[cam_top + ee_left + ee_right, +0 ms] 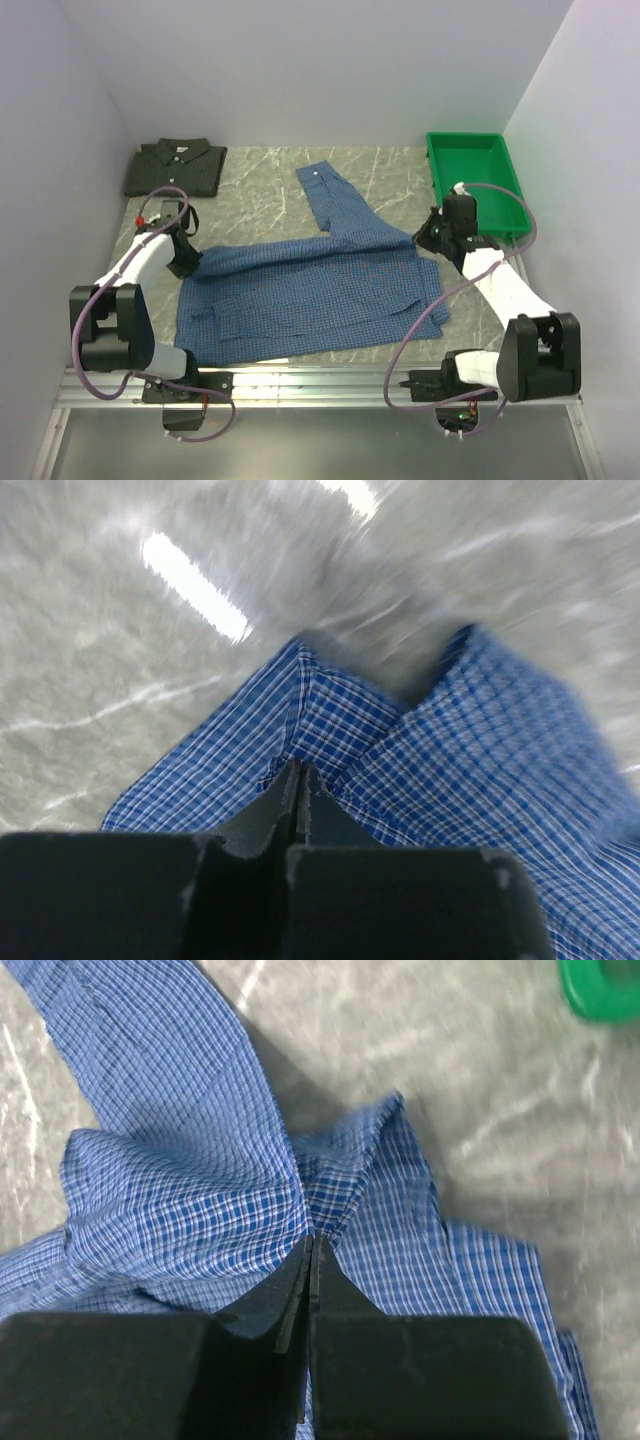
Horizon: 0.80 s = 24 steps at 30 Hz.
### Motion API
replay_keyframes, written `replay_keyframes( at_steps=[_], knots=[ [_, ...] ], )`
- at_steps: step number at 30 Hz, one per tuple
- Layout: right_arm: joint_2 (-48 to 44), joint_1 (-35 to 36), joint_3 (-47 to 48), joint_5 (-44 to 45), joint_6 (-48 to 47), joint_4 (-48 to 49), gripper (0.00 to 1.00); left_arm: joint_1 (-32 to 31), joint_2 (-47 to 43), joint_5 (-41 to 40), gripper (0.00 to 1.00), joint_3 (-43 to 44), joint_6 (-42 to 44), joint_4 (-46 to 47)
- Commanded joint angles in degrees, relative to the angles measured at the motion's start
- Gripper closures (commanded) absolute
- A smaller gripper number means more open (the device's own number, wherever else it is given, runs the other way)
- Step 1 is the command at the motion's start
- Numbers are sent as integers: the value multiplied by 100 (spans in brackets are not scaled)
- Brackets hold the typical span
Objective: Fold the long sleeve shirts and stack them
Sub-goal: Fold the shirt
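Observation:
The blue checked shirt (310, 290) lies spread across the middle of the table, one sleeve (335, 198) reaching toward the back. My left gripper (186, 262) is shut on the shirt's left edge; the left wrist view shows the cloth (340, 715) pinched and bunched at the tips of my left gripper (300, 770). My right gripper (428, 240) is shut on the shirt's right upper edge; the cloth (200, 1200) gathers into folds at the tips of my right gripper (312, 1242). The dark green-grey checked shirt (175, 165) lies folded at the back left corner.
A green plastic tray (475, 180) stands at the back right, just behind my right arm. White walls close in the table at left, back and right. The marble tabletop (250, 200) shows between the two shirts.

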Motion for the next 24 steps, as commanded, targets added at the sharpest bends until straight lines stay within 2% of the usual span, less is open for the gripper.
replay_keyframes(
  at_steps=[1, 11, 17, 23, 24],
  knots=[
    [-458, -51, -393, 246, 164, -24, 100, 18, -236, 251, 97, -388, -56, 199],
    [-819, -51, -1026, 299, 401, -314, 100, 26, -79, 348, 94, -775, -197, 314],
    [-1232, -42, -1185, 378, 446, -446, 100, 18, -377, 94, 89, -679, -232, 244],
    [-1329, -42, -1202, 484, 384, -779, 98, 18, -940, 225, 78, -775, -179, 182],
    [-1355, -42, -1220, 484, 393, -815, 96, 18, -1001, 295, 73, -871, -162, 156]
  ],
)
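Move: The edge of the blue shirt, already pinched at both ends, is to be laid on the shirt's body: about 3 cm back, 1 cm right and 4 cm below the left hand, and some 6 cm back, 1 cm right and 5 cm below the right. The black shirt's middle is roughly 30 cm ahead and 4 cm left of the left hand. From the right hand, the stretched sleeve's cuff is around 23 cm ahead and 28 cm left, the green bin 19 cm ahead and 18 cm right. The shirt's raised edge is brought back towards the robot and down onto its own body, the left hand taking its end some 3.5 cm each way, the right about 6.5 cm back and 4.5 cm down. The left fingers then open, let go of the cloth and rise about 2.5 cm; the right hand lifts about a centimetre at the end, still pinching its corner. ##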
